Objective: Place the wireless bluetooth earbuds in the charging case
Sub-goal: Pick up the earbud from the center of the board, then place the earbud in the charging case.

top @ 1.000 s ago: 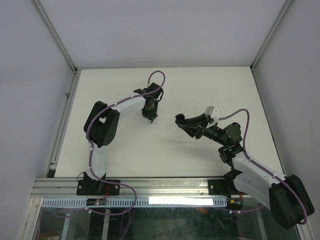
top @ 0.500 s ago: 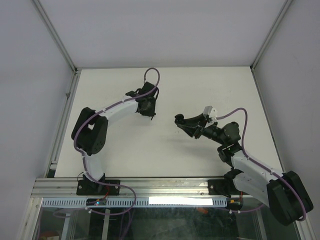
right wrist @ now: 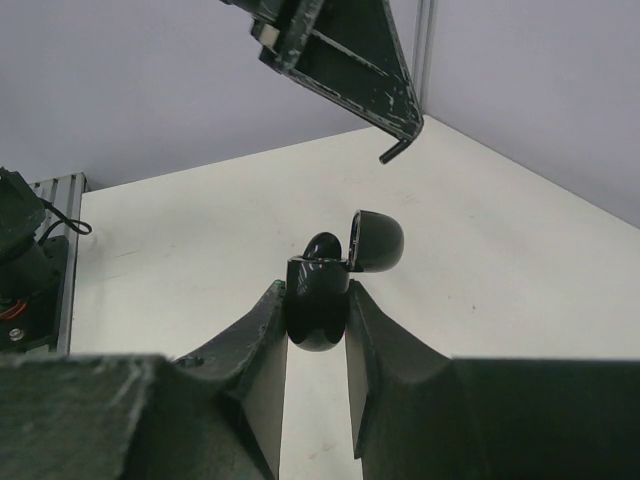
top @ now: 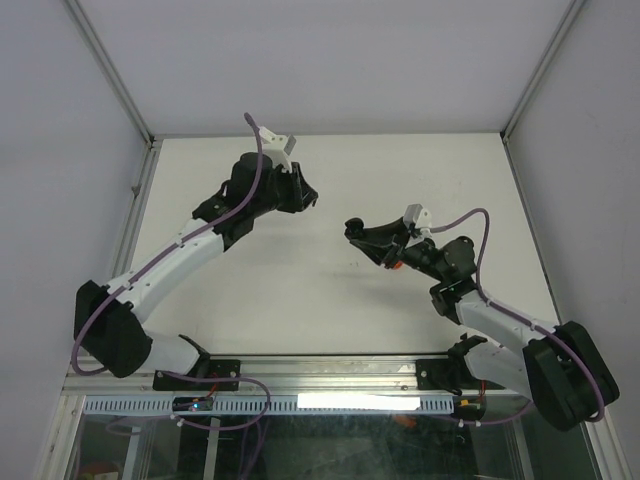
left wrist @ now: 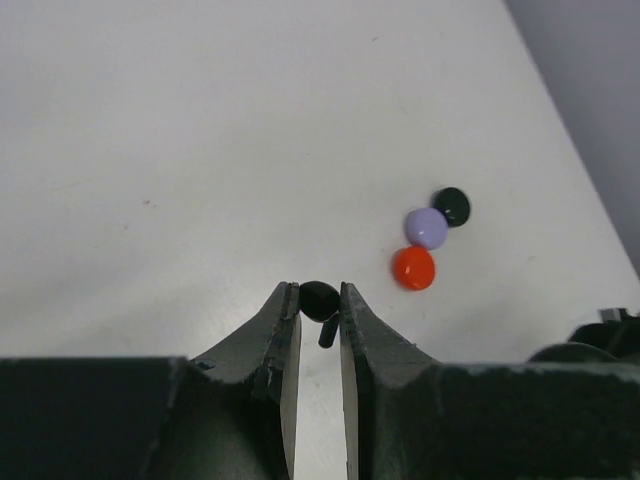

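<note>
My left gripper [left wrist: 319,290] is shut on a small black earbud [left wrist: 320,300], its stem hanging down between the fingers, high above the table. In the right wrist view that earbud's stem [right wrist: 396,151] pokes out under the left fingers [right wrist: 350,60], up and beyond the case. Shut on an open black charging case [right wrist: 318,295], my right gripper [right wrist: 317,285] holds it off the table. The lid [right wrist: 378,240] is flipped back to the right and one black earbud [right wrist: 322,246] sits in the case. From above, the left gripper [top: 306,198] is left of and behind the right gripper [top: 352,228].
Three small round cases lie together on the white table: black [left wrist: 451,206], pale purple [left wrist: 426,228] and red [left wrist: 414,268]. In the top view the red case [top: 397,266] peeks out beside the right arm. Grey walls and metal rails bound the table.
The left arm has stretched out and turned its wrist, its gripper moving back, now pointing right toward the right gripper. The right gripper with the case shifted slightly left.
</note>
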You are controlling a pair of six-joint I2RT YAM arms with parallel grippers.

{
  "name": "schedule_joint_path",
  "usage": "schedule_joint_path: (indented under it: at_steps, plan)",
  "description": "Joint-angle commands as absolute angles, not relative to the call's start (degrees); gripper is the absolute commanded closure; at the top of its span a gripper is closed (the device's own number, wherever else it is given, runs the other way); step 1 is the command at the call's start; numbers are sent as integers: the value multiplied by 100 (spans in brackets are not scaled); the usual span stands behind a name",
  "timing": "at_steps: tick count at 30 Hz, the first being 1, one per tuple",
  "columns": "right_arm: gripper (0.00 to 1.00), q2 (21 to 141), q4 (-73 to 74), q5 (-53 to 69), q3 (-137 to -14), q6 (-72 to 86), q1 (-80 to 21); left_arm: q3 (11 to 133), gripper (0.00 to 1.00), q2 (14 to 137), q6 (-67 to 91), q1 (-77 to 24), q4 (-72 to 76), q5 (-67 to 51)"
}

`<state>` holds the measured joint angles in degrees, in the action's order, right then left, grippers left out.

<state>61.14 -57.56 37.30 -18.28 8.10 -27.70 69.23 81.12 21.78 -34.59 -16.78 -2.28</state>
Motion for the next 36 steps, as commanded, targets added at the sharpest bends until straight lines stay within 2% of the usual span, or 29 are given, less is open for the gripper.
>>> schedule_joint_path:
  at_steps: [1, 6, 15, 36]
  plan:
    - [100, 6256, -6488, 3657, -2133, 928, -2826, 6537, 91, 7432, 2061, -3544, -482, -1228]
    - [100, 6420, -7002, 3490, -2095, 1070, -2894, 6053, 91, 6957, 2264, -3614, 552, -1672]
    - [100, 7036, -8512, 3348, -2164, 1356, -2931, 5870, 91, 6742, 2366, -4231, 1336, -1410]
    - [100, 6962, -8439, 3204, -2290, 1345, -2944, 5225, 91, 6687, 2626, -4952, 2512, -105]
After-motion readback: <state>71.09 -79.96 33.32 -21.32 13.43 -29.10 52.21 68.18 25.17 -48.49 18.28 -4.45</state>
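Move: The black earbud is already pinched in my left hand. The open black case, held up in my right, lies about 8 cm back and 10 cm to the right of my left hand, nearly level with it. The red case on the table is some 5 cm back, 20 cm to the right and 20 cm below my left hand. From my right hand, the earbud is roughly 8 cm ahead and 11 cm to the left, at about the same height. I carry the earbud up about 9 cm while drawing my left hand back and to the right towards the open case, swinging its down-slanting fingers up to nearly level with a clockwise turn, then slow almost to a stop beside the case. Meanwhile my right hand raises the case some 5 cm and tips its fingers further up. Both grips stay shut. ##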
